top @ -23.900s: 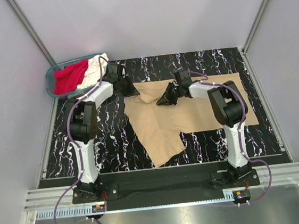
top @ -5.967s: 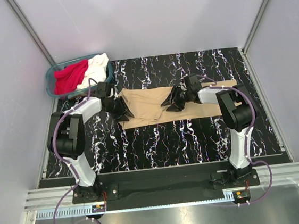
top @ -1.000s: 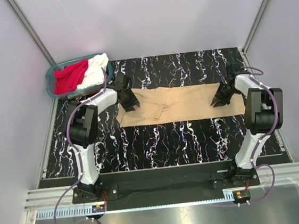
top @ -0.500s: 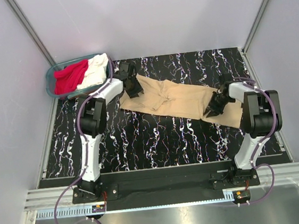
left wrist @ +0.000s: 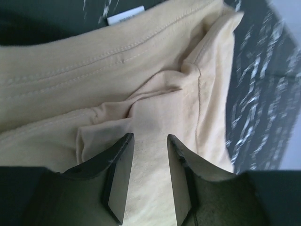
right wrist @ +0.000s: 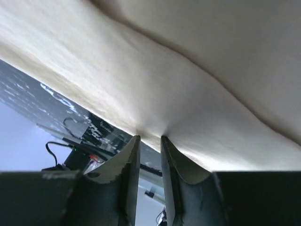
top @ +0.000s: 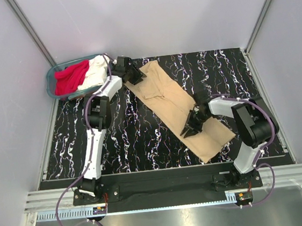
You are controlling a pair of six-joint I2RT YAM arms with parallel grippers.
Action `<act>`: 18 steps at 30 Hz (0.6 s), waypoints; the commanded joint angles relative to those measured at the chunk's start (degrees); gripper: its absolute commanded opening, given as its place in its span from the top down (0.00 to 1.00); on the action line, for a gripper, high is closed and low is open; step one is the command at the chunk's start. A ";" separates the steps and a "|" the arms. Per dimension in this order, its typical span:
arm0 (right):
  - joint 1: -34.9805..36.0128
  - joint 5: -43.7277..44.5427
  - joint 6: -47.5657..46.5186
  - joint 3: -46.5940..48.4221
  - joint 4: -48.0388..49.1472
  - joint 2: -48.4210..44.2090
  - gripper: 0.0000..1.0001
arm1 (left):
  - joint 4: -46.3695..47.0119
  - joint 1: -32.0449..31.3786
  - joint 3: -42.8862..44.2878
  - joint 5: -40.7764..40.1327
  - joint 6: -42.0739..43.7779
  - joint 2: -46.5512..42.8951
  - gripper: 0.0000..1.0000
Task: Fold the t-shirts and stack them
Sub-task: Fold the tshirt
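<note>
The tan t-shirt (top: 165,92), folded into a long strip, lies slantwise from the far left to the near right of the table. My left gripper (top: 131,76) is at its far-left end. In the left wrist view the left gripper (left wrist: 148,139) is part open over the tan cloth (left wrist: 141,70). My right gripper (top: 191,127) is at the strip's near long edge. In the right wrist view the right gripper (right wrist: 149,137) is part open at that puckered edge of the tan cloth (right wrist: 188,70). The red t-shirt (top: 70,77) and the white t-shirt (top: 96,69) lie heaped in the basket.
The teal basket (top: 50,80) stands at the far left corner, just left of my left gripper. The table (top: 132,142) is black with white marbling, with grey walls on three sides. My arm bases are at the near edge.
The tan strip has swung from lying level across the table to a slant. My left gripper moved toward the far side, and my right gripper came nearer and leftward with the cloth.
</note>
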 commanded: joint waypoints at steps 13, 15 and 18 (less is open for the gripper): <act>19.50 -14.89 22.38 15.63 17.93 10.76 0.68 | 16.08 2.03 9.71 8.62 -3.18 9.02 0.58; 19.41 -15.25 22.04 16.43 17.85 9.97 0.67 | 13.37 2.30 8.49 8.97 -0.64 5.52 0.58; 18.36 -14.64 18.62 17.23 14.26 6.90 0.65 | 12.91 2.04 0.26 7.84 2.53 -3.77 0.55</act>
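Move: The right fingertips are down on the folded tan t-shirt's near half; the shirt's middle lies about 12 cm ahead and 4 cm left, and its near end's middle some 10 cm back and 12 cm right. The left fingertips are on the far end, whose middle is about 3 cm ahead and level sideways, with the shirt's middle some 23 cm back and 19 cm right. The clothes basket's middle is roughly 34 cm left and 4 cm ahead of the left hand. The right hand goes on sweeping left across the shirt's near half, pushing it along, then comes up off the cloth past the left long edge, about 17 cm left and 5 to 6 cm up in all, its fingertips swinging out leftward by some 20 degrees. The left hand keeps its part-open fingers on the far end and pushes it about 5 cm forward and slightly right, tilting its fingers up towards forward, then stops and eases back a touch. ##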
